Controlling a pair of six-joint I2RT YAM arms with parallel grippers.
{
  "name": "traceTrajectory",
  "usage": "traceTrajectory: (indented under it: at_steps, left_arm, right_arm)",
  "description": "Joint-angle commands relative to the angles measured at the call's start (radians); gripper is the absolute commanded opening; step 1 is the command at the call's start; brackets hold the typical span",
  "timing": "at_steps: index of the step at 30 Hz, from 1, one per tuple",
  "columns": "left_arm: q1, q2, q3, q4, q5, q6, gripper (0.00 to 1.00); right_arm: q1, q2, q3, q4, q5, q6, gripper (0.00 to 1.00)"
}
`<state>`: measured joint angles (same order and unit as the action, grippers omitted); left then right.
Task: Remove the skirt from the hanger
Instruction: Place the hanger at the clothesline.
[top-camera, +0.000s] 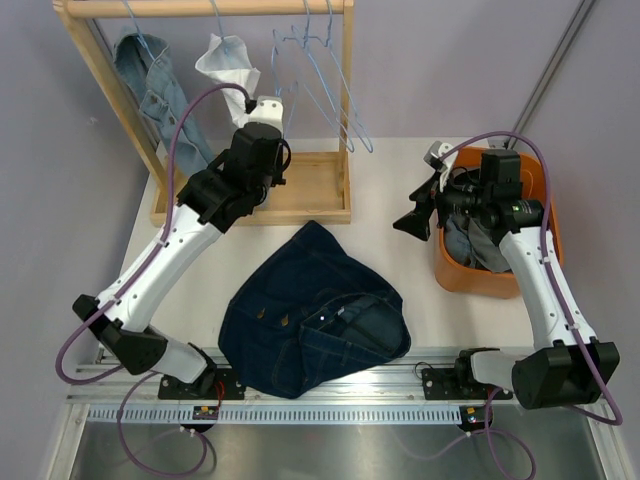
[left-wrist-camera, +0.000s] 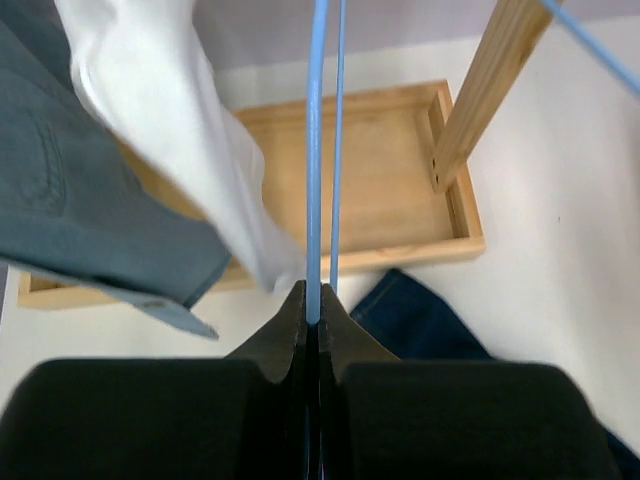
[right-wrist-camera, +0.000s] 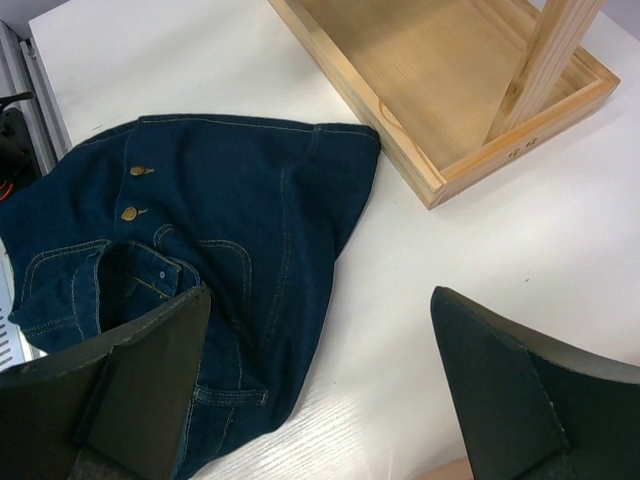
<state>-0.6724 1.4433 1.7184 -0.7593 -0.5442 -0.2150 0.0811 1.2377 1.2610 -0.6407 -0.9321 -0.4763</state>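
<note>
The dark blue denim skirt (top-camera: 310, 310) lies crumpled flat on the white table, its buttons and pockets showing in the right wrist view (right-wrist-camera: 230, 220). A corner of the skirt (left-wrist-camera: 420, 320) shows below the left jaws. My left gripper (left-wrist-camera: 318, 300) is raised at the wooden rack and shut on the thin blue wire of a bare hanger (left-wrist-camera: 316, 150). From above, the left gripper (top-camera: 272, 100) meets the hanger (top-camera: 290, 70) under the rail. My right gripper (right-wrist-camera: 320, 295) hangs open above the table beside the skirt's edge, holding nothing; from above it (top-camera: 415, 215) is left of the basket.
The wooden rack's base tray (top-camera: 300, 190) sits behind the skirt. A light denim garment (top-camera: 150, 85) and a white garment (top-camera: 230, 65) hang on the rail, with more bare blue hangers (top-camera: 340, 90). An orange basket (top-camera: 550, 215) with clothes stands at the right.
</note>
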Motion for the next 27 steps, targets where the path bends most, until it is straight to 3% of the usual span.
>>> traceTrajectory:
  at_steps: [1, 9, 20, 22, 27]
  left_arm:
    - [0.031, 0.051, 0.121, 0.098, -0.069, 0.026, 0.0]
    - [0.088, 0.155, 0.297, 0.118, -0.046, 0.005, 0.0]
    - [0.102, 0.239, 0.382, 0.183, -0.034, 0.037, 0.0]
    - [0.099, 0.223, 0.368, 0.181, -0.016, 0.017, 0.0]
    - [0.074, 0.106, 0.149, 0.265, -0.011, -0.001, 0.0]
  right_arm:
    - [-0.009, -0.043, -0.014, 0.042, 0.009, 0.019, 0.99]
    - [-0.02, -0.067, -0.043, 0.049, 0.007, 0.016, 1.0]
    - [-0.021, -0.08, -0.061, 0.056, 0.001, 0.019, 0.99]
    - [-0.021, -0.084, -0.063, 0.056, 0.004, 0.016, 1.0]
    - [-0.021, -0.087, -0.071, 0.055, 0.012, 0.01, 1.0]
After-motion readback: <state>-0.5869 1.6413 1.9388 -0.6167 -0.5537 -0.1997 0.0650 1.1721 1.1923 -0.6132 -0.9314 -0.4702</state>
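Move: The shut left gripper holds the empty blue hanger; the free stretch of wooden rail to hook it on lies about 17 cm ahead of this hand and some 14 cm above. The white garment hangs about 12 cm ahead and 7 cm left, the emptied hangers 16 cm ahead and 9 cm right. The dark denim skirt lies 15 cm back, 8 cm right and 35 cm below. From the right hand the rail spot is about 22 cm ahead, 23 cm left, 21 cm up. Bring the left gripper forward and up towards the rail, about 5 cm each way, tilting the fingers up a little and carrying the hanger hook-first in between the white garment and the emptied hangers. Then ease on forward some 2 cm more, sinking about 1 cm, fingers kept shut on the hanger as its hook bears on the rail. ##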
